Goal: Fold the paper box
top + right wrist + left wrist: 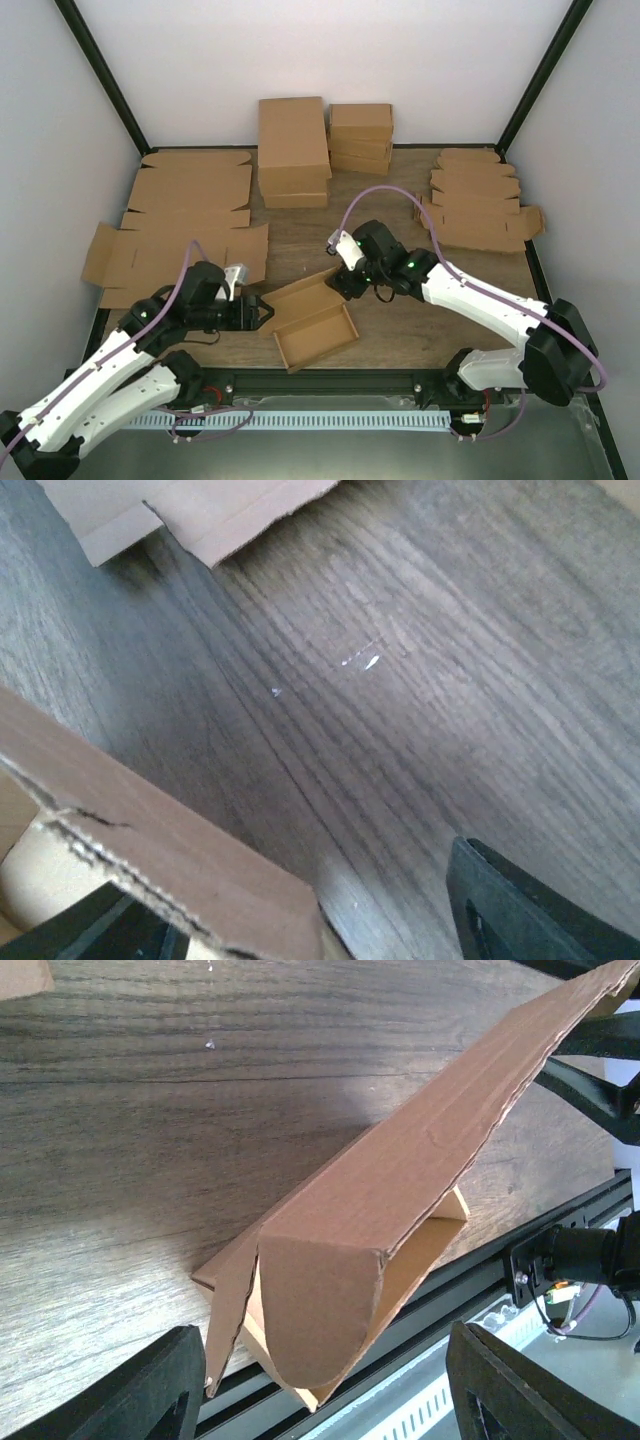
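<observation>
The paper box (pixel 314 324) lies half-formed on the wooden table near its front edge, a shallow brown tray with its long walls raised and an end flap curled over (pixel 320 1310). My left gripper (pixel 264 312) is at the box's left end, open, and its fingers (pixel 135 1390) flank that end without touching it. My right gripper (pixel 341 283) is at the box's far right corner, also open. There the raised wall (pixel 170 855) sits just inside the left finger, and the right finger (pixel 530 910) stands well clear over bare wood.
Large flat cardboard sheets (pixel 185 225) cover the table's left side. Two stacks of bigger brown boxes (pixel 293 150) (pixel 361 135) stand at the back. A pile of flat die-cut pieces (pixel 478 200) lies at the right. A black rail (pixel 330 384) runs along the near edge.
</observation>
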{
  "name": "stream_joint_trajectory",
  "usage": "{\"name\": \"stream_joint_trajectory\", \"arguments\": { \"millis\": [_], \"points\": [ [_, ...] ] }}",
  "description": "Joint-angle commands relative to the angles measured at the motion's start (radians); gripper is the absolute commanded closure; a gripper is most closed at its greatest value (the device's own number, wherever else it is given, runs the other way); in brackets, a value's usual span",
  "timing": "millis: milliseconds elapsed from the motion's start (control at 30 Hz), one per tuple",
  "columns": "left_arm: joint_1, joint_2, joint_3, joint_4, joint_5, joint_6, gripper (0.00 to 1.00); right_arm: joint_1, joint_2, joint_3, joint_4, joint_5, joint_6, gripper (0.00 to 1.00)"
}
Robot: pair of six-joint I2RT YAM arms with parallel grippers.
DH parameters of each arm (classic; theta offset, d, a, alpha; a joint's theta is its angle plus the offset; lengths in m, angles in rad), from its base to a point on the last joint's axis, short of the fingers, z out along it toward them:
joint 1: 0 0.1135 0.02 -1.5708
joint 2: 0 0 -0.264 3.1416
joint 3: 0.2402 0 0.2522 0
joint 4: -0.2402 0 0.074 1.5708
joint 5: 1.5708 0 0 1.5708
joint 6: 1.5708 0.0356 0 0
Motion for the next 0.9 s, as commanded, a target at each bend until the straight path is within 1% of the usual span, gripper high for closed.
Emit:
{"name": "stream_joint_trajectory", "arguments": {
  "millis": [0, 100, 233, 333, 433, 567, 700, 767, 867],
  "points": [
    [-0.005, -0.032, -0.042, 0.031, 0.021, -0.046, 0.32, -0.010, 0.001, 0.049, -0.072, -0.034, -0.018, 0.33],
    [-0.006, -0.042, -0.067, 0.037, 0.030, -0.053, 0.36, -0.011, 0.003, 0.048, -0.096, -0.043, -0.002, 0.36],
    [-0.008, -0.048, -0.087, 0.050, 0.040, -0.061, 0.46, -0.011, 0.007, 0.047, -0.133, -0.062, 0.019, 0.40],
    [-0.012, -0.042, -0.109, 0.073, 0.058, -0.066, 0.61, -0.011, 0.007, 0.044, -0.145, -0.070, 0.046, 0.48],
    [-0.019, -0.047, -0.118, 0.086, 0.047, -0.085, 0.69, -0.011, 0.005, 0.046, -0.154, -0.082, 0.073, 0.53],
    [-0.024, -0.050, -0.123, 0.091, 0.038, -0.096, 0.73, -0.011, -0.001, 0.043, -0.157, -0.116, 0.105, 0.63],
    [-0.031, -0.044, -0.124, 0.093, 0.027, -0.102, 0.77, -0.008, -0.006, 0.043, -0.168, -0.116, 0.137, 0.69],
    [-0.035, -0.042, -0.117, 0.092, 0.016, -0.105, 0.80, -0.003, -0.015, 0.051, -0.173, -0.098, 0.151, 0.69],
    [-0.038, -0.036, -0.104, 0.088, -0.012, -0.105, 0.85, -0.003, -0.021, 0.078, -0.199, -0.095, 0.168, 0.67]
  ]
}}
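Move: The paper box's raised lid stands between the hands. Its left side flap lies about 2 cm right, 1 cm back and 3 cm below the left hand; the tray is some 10 cm right, 5 cm back and 10 cm down, the flat sheet about 10 cm ahead, 17 cm left. From the right hand, the lid's right corner is roughly 2 cm back, 1 cm left, 3 cm down; the tray, 10 cm back and 4 cm left. Left sinks about 3 cm, closing around the side flap; right draws back 3 cm, sinking, narrowing around lid's corner. ##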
